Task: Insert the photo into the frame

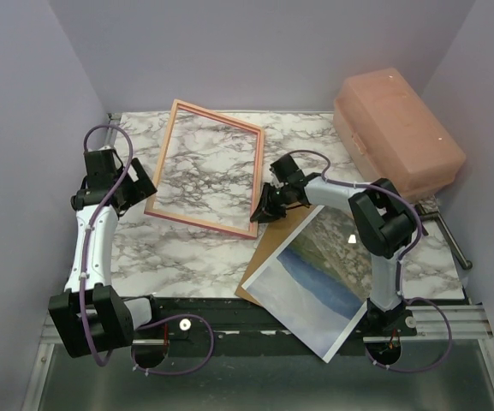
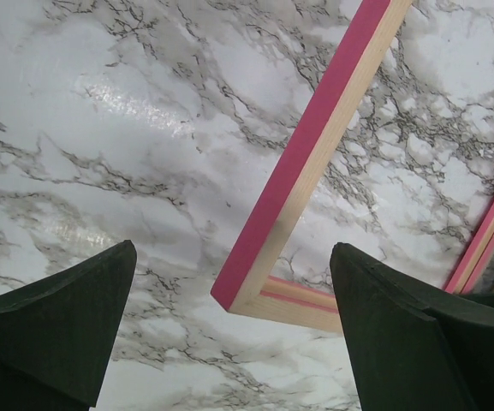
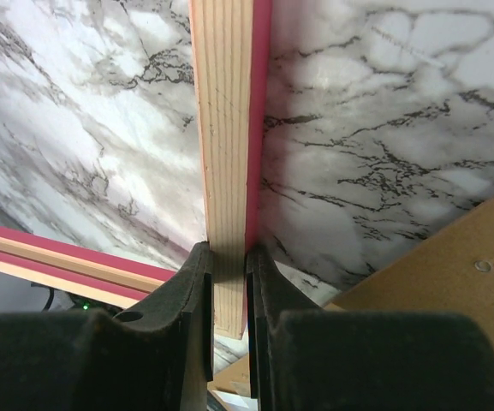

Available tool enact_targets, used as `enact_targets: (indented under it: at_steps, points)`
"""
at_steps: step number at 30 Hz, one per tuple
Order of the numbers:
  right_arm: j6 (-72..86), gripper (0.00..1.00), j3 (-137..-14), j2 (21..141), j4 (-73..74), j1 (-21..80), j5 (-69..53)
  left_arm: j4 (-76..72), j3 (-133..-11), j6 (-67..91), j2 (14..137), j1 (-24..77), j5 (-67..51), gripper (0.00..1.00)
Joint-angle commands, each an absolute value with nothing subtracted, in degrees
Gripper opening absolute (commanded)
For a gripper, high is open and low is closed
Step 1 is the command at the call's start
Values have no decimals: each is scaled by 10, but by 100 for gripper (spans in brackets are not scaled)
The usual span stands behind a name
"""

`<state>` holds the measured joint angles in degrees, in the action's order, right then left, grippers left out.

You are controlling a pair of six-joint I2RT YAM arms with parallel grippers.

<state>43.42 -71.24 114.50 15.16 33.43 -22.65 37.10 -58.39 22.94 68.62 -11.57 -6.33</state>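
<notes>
The frame (image 1: pixel 199 222) is on the back left part of the marble table, tan back up, pink showing along its edges. My right gripper (image 1: pixel 262 211) is shut on its near right corner; in the right wrist view the wooden bar (image 3: pixel 225 128) sits pinched between the fingers (image 3: pixel 228 257). My left gripper (image 1: pixel 140 185) stands open just off the frame's near left corner (image 2: pixel 315 171), the fingers (image 2: pixel 234 257) wide apart and touching nothing. The photo (image 1: pixel 315 282), blue hills face up, lies at the near right, overhanging the table's front edge.
A brown backing board (image 1: pixel 268 248) lies under the photo's left side and just under my right gripper (image 3: pixel 452 291). A pink plastic box (image 1: pixel 396 128) stands at the back right corner. A dark metal tool (image 1: pixel 452 240) lies by the right edge.
</notes>
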Motion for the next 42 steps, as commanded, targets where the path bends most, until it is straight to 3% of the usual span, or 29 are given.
enact_targets:
  at_steps: [1, 22, 26, 29, 32, 36, 42]
  points:
    - [393, 0, -725, 1188, 215, 332, -130, 379, -574, 221, 669, -120, -25, 99]
    - [359, 8, -785, 1201, 275, 340, -81, 376, -574, 221, 693, -120, -78, 99]
    - [363, 21, -774, 1186, 270, 344, -83, 377, -574, 221, 693, -120, -76, 98]
    - [364, 36, -770, 1174, 267, 343, -91, 378, -573, 222, 691, -120, -73, 99]
    - [367, 44, -770, 1161, 266, 344, -100, 374, -571, 221, 686, -120, -80, 99]
    - [371, 45, -778, 1147, 268, 344, -117, 363, -564, 222, 676, -120, -102, 99]
    - [381, 51, -771, 1101, 269, 343, -137, 273, -512, 245, 639, -105, -240, 98]
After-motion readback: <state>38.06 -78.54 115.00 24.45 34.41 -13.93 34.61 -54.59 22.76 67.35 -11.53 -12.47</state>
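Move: The right hand pinches the frame's right side near its close corner, just above the table. The frame's middle lies roughly 12 cm ahead and 13 cm to its left, tipped with its left side a few centimetres up. The backing board's middle is about 12 cm back and 12 cm right of this hand, the photo's some 17 cm back and 16 cm right. From the empty left hand, the frame's middle is about 14 cm ahead, 16 cm right and 13 cm below. Forward by about 2 cm, low over the table, the right hand keeps its pinch on the frame's right side and rolls its left side down, some 10 degrees in all, to lay the raised left side down. It then stops, opens its fingers and lets go of the frame, easing up about 1 cm. The left hand, wide open and touching nothing, hovers and only late drifts about 2 cm right. ##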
